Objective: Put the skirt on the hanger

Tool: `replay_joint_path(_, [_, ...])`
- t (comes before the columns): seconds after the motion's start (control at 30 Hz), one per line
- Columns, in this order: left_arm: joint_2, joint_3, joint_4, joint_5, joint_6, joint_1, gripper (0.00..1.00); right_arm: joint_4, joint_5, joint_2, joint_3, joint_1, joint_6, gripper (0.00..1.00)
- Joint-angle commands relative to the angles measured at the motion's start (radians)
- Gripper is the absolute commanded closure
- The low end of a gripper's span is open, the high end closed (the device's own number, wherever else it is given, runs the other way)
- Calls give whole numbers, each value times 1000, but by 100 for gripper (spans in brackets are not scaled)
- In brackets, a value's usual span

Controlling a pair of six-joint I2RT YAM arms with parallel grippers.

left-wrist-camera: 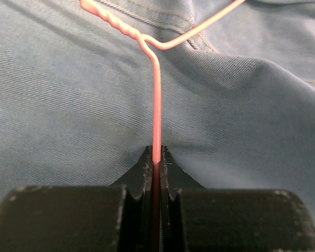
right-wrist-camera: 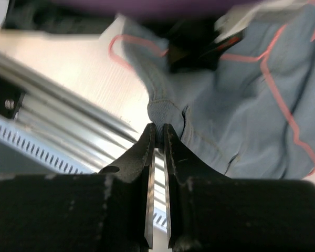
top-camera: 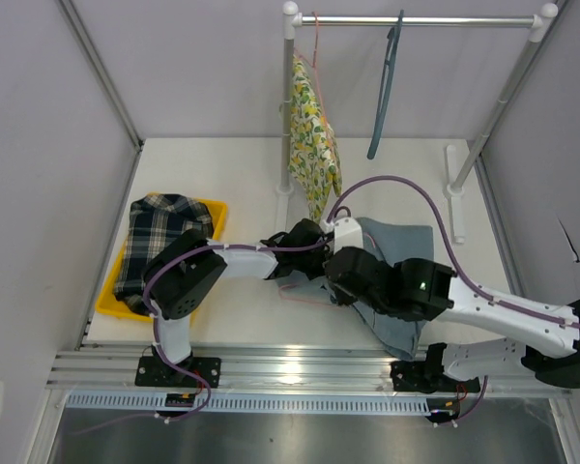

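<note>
The lemon-print skirt [top-camera: 312, 135] hangs from the rail on a pink wire hanger [top-camera: 316, 39], at the rack's left end. A second pink wire hanger [left-wrist-camera: 157, 94] lies on the blue denim skirt [left-wrist-camera: 241, 105] in the middle of the table. My left gripper [left-wrist-camera: 156, 152] is shut on this hanger's straight wire just below its twisted neck. My right gripper [right-wrist-camera: 158, 128] is shut on a folded edge of the denim skirt [right-wrist-camera: 226, 105], with the pink hanger [right-wrist-camera: 275, 89] lying across the cloth beyond it. Both wrists meet over the denim skirt.
A blue-grey hanger [top-camera: 387, 87] hangs further right on the rail [top-camera: 416, 19]. A dark plaid shirt [top-camera: 159, 242] lies in a yellow tray [top-camera: 217, 208] at the left. The rack's foot [top-camera: 454, 193] stands at the right rear. The metal rail of the table's near edge [right-wrist-camera: 68, 136] is close to my right gripper.
</note>
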Motion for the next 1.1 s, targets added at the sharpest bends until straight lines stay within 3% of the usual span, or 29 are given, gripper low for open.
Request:
replay_joint_path(0.0, [-6, 30, 19, -150, 33, 2, 100, 64, -8, -6, -62, 104, 72, 93])
replay_joint_path(0.23, [-39, -17, 65, -250, 36, 21, 100, 80, 30, -39, -168, 276, 237, 92])
replay_joint_path(0.43, [-15, 9, 52, -421, -21, 41, 100, 89, 9, -67, -143, 358, 240, 94])
replay_joint_path(0.53, [-30, 7, 71, -414, -41, 56, 100, 87, -22, -33, -145, 407, 252, 93])
replay_joint_path(0.7, [-125, -74, 153, -434, -90, 53, 100, 98, -43, 31, -203, 423, 278, 77])
replay_joint_path(0.83, [-214, -181, 287, -440, -142, 53, 100, 107, -40, 1, -257, 369, 323, 55])
replay_joint_path(0.93, [-243, -229, 330, -423, -153, 48, 100, 129, -26, -74, -263, 337, 292, 31])
replay_joint_path(1.07, [-239, -261, 368, -408, -165, 47, 100, 119, 26, -114, -234, 291, 248, 25])
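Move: My right hand pinches a waistband corner of the denim skirt; the table's front edge lies about 10 cm back from it and 14 cm below, and the skirt's middle some 8 cm ahead, 14 cm right and 13 cm down. My left hand grips the pink hanger's shoulder: the hanger neck is about 4 cm ahead and 5 cm right, level, the skirt's middle 14 cm right and 4 cm lower, the rack foot 21 cm ahead and 16 cm left. I draw the pinched waistband back towards the table's front edge and down, about 12 cm back and 9 cm lower, then open my right fingers wide and start lifting off. Meanwhile my left hand, still gripping the hanger over the skirt, goes forward and left about 5 cm each, turning some 25 degrees counter-clockwise and rising slightly at the end. ##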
